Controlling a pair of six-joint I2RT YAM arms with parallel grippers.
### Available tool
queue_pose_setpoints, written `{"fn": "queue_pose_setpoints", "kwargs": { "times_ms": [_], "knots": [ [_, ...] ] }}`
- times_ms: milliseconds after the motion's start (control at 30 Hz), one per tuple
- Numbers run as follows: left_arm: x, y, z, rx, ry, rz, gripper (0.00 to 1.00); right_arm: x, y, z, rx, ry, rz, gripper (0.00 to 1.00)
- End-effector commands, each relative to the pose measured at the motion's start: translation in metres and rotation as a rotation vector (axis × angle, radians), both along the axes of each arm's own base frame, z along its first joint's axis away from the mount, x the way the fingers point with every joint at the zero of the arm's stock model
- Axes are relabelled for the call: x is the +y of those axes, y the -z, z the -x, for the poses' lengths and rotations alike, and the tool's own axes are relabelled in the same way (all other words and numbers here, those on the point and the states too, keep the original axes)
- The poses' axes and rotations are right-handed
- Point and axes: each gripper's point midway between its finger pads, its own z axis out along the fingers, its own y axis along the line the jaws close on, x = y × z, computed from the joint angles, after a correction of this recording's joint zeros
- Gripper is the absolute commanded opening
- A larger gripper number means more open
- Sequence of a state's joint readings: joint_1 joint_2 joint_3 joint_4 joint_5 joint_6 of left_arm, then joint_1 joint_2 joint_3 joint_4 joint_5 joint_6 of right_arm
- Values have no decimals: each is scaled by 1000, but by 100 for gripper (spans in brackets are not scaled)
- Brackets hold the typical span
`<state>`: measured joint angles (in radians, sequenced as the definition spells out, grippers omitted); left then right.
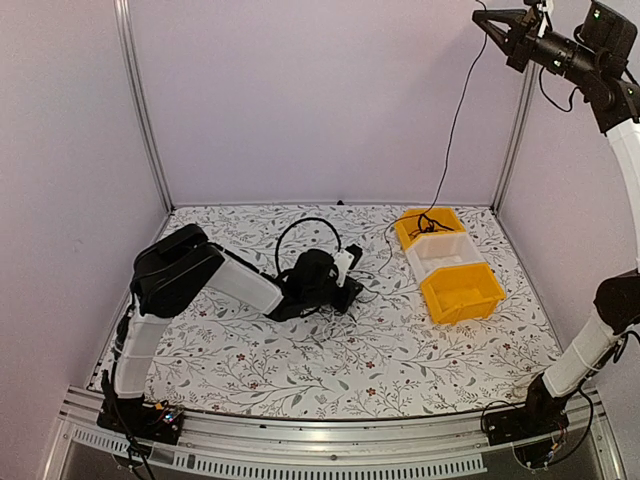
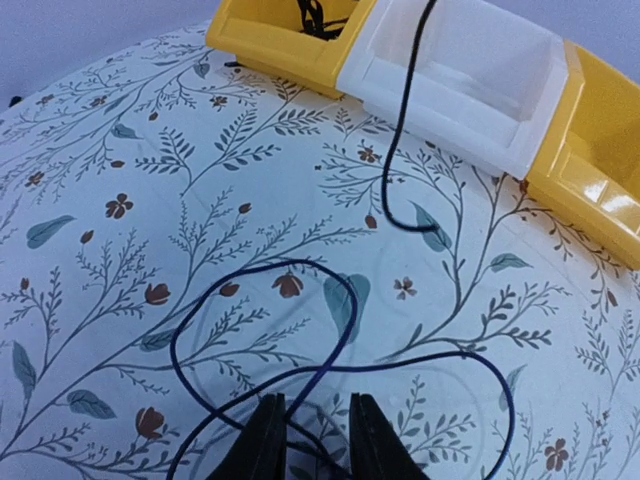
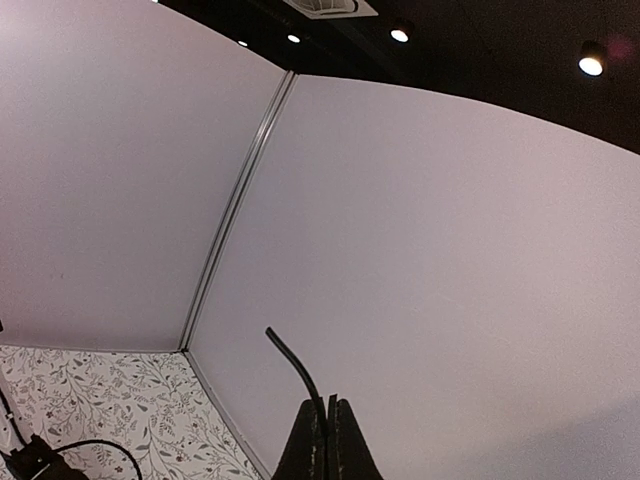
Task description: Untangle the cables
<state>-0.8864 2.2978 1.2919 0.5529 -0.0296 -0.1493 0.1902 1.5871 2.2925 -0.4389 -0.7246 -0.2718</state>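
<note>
A thin black cable point(image 1: 456, 108) hangs from my right gripper point(image 1: 490, 20), raised high at the top right, down past the far yellow bin point(image 1: 405, 232) to a loose end over the cloth. The right gripper point(image 3: 330, 405) is shut on this cable, whose short end point(image 3: 290, 358) sticks out past the fingertips. My left gripper point(image 1: 349, 288) is low over the middle of the table. In the left wrist view a dark cable point(image 2: 345, 300) loops on the floral cloth, and one strand runs between the parted fingers of the left gripper point(image 2: 318, 432). The black cable point(image 2: 400, 130) seen there in front of the white bin point(image 2: 520, 130) is the lower end of the one my right gripper holds.
Three bins stand in a diagonal row at the back right: a yellow one, a white one point(image 1: 425, 255), and a second yellow one point(image 1: 485, 300). Walls with metal posts point(image 1: 145, 110) close in the table. The right arm's base point(image 1: 525, 420) is at the near right edge.
</note>
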Motion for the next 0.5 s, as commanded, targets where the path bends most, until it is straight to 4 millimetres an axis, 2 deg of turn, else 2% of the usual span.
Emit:
{"fn": "queue_pose_setpoints", "kwargs": {
  "times_ms": [0,33,100,167,467],
  "knots": [
    [15,17,4,53,-13,-19,27,-17,-45,1,-167,123,-52,0],
    [18,15,7,53,-11,-12,36,-21,-50,-5,-191,156,-58,0],
    [22,5,16,37,9,21,42,-28,-59,-14,-230,218,-78,0],
    [26,-7,24,19,28,57,43,-33,-60,-26,-253,266,-83,0],
    [41,-35,53,16,51,100,41,-45,-51,-75,-328,425,-50,0]
  ]
}}
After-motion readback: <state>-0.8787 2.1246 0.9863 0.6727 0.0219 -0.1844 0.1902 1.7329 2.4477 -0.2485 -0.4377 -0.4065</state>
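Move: The cable tangle lies right at the left fingertips, its middle some 2 cm below and 1 cm ahead. From the left hand, the white bin is about 16 cm ahead and 27 cm right. The right hand, high up, holds the thin black cable. From it the white bin is roughly 20 cm ahead, 4 cm right and 60 cm below, the near yellow bin 6 cm ahead and 8 cm right, the tangle 6 cm ahead and 23 cm left. Low among the loops, the left fingers spread from nearly shut to less than half open and drag the tangle back and to the left, about 6 cm, dipping slightly before levelling out. The right hand keeps its pinch on the black cable, rises some 5 cm, then swings forward about 5 cm and a little right, tipping up and turning clockwise. ##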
